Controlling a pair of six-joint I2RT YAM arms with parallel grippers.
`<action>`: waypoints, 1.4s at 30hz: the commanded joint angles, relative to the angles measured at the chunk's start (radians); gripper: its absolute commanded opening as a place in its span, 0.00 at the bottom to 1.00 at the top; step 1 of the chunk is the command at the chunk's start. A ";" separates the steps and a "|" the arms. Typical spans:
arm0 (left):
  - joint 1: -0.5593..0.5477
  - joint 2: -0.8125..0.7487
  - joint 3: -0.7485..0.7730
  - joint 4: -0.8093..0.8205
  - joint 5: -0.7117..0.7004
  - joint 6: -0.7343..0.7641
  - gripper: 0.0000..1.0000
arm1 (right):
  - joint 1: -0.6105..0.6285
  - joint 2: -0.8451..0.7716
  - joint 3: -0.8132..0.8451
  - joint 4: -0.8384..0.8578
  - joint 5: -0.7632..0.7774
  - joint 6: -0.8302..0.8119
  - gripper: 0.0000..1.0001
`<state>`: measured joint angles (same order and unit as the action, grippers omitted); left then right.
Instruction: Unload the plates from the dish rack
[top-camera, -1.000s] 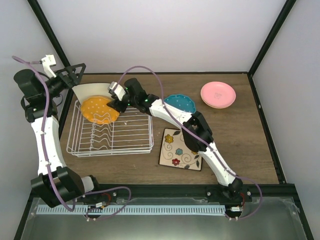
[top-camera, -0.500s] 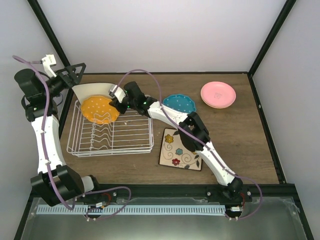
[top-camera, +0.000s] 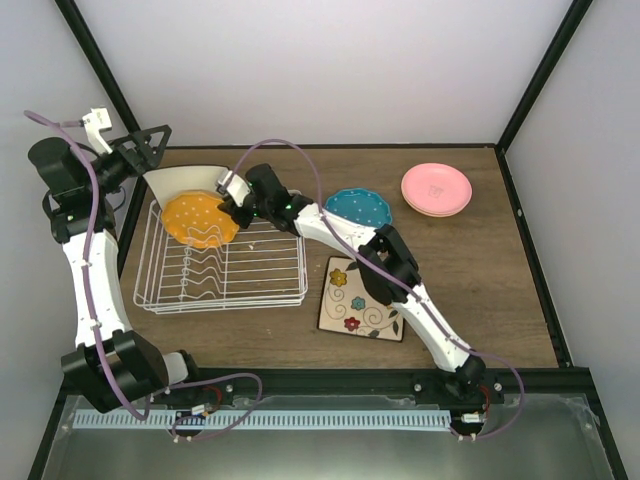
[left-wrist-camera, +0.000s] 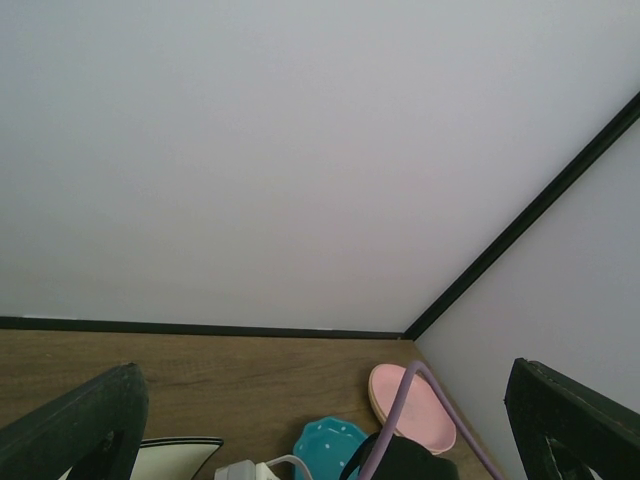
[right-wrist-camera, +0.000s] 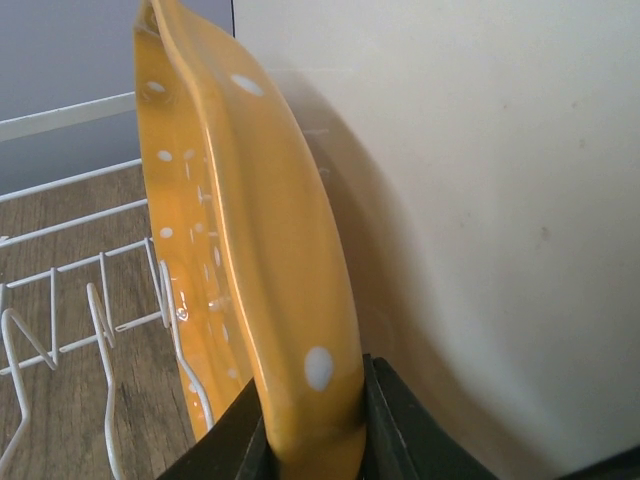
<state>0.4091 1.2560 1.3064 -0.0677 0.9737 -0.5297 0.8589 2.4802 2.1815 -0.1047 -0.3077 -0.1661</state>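
The white wire dish rack (top-camera: 255, 268) sits at the table's left. A scalloped, dotted bright-orange plate (top-camera: 198, 220) stands upright in its back row, with a square cream plate (top-camera: 178, 181) leaning just behind it. My right gripper (top-camera: 236, 212) is shut on the orange plate's right rim. In the right wrist view both fingers pinch that rim (right-wrist-camera: 290, 300) at my right gripper (right-wrist-camera: 315, 440), and the cream plate (right-wrist-camera: 480, 200) fills the background. My left gripper (top-camera: 150, 146) hangs open and holds nothing above the rack's back-left corner.
A teal plate (top-camera: 361, 206) lies on the table right of the rack. A pink plate (top-camera: 436, 187) is stacked on another at the back right. A flowered square plate (top-camera: 363, 298) lies just right of the rack's right end. The right arm's purple cable (top-camera: 300, 150) arcs over the rack.
The right gripper's jaws have closed onto the orange plate's rim, and the arm has edged slightly left. The left arm has not moved.
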 joint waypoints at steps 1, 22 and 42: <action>-0.005 0.003 -0.006 0.024 0.007 -0.006 1.00 | 0.011 -0.144 0.016 0.061 0.014 -0.008 0.01; -0.004 -0.004 -0.030 0.061 -0.002 -0.037 1.00 | -0.004 -0.608 -0.316 0.013 0.087 -0.107 0.01; -0.006 0.018 -0.025 0.096 0.005 -0.072 1.00 | -0.718 -0.876 -0.616 -0.224 -0.237 0.570 0.01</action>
<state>0.4084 1.2690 1.2793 0.0006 0.9699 -0.5957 0.2344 1.5944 1.5864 -0.3077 -0.3050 0.1860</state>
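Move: The orange dotted plate is already pinched by its right rim, its middle about 8 cm left of the right hand and level with it. The white plate leans close behind it, some 10 cm left and 4 ahead. The laid-out blue plate is roughly 34 cm right, 2 ahead and 15 below; the flowered plate lies 34 right and 20 back, the pink plate 59 right and 9 ahead. From the left hand, the blue plate is about 45 cm right, 5 ahead and far below. Straight up at first, the right hand keeps its pinch on the orange plate's rim and draws it out of the rack, drifting a little back. Still climbing to some 20 cm, it then sweeps fast to the right and latterly forward, about 40 cm rightward in all, towards the plates already laid out, while the wrist swings roughly 40 degrees clockwise. ##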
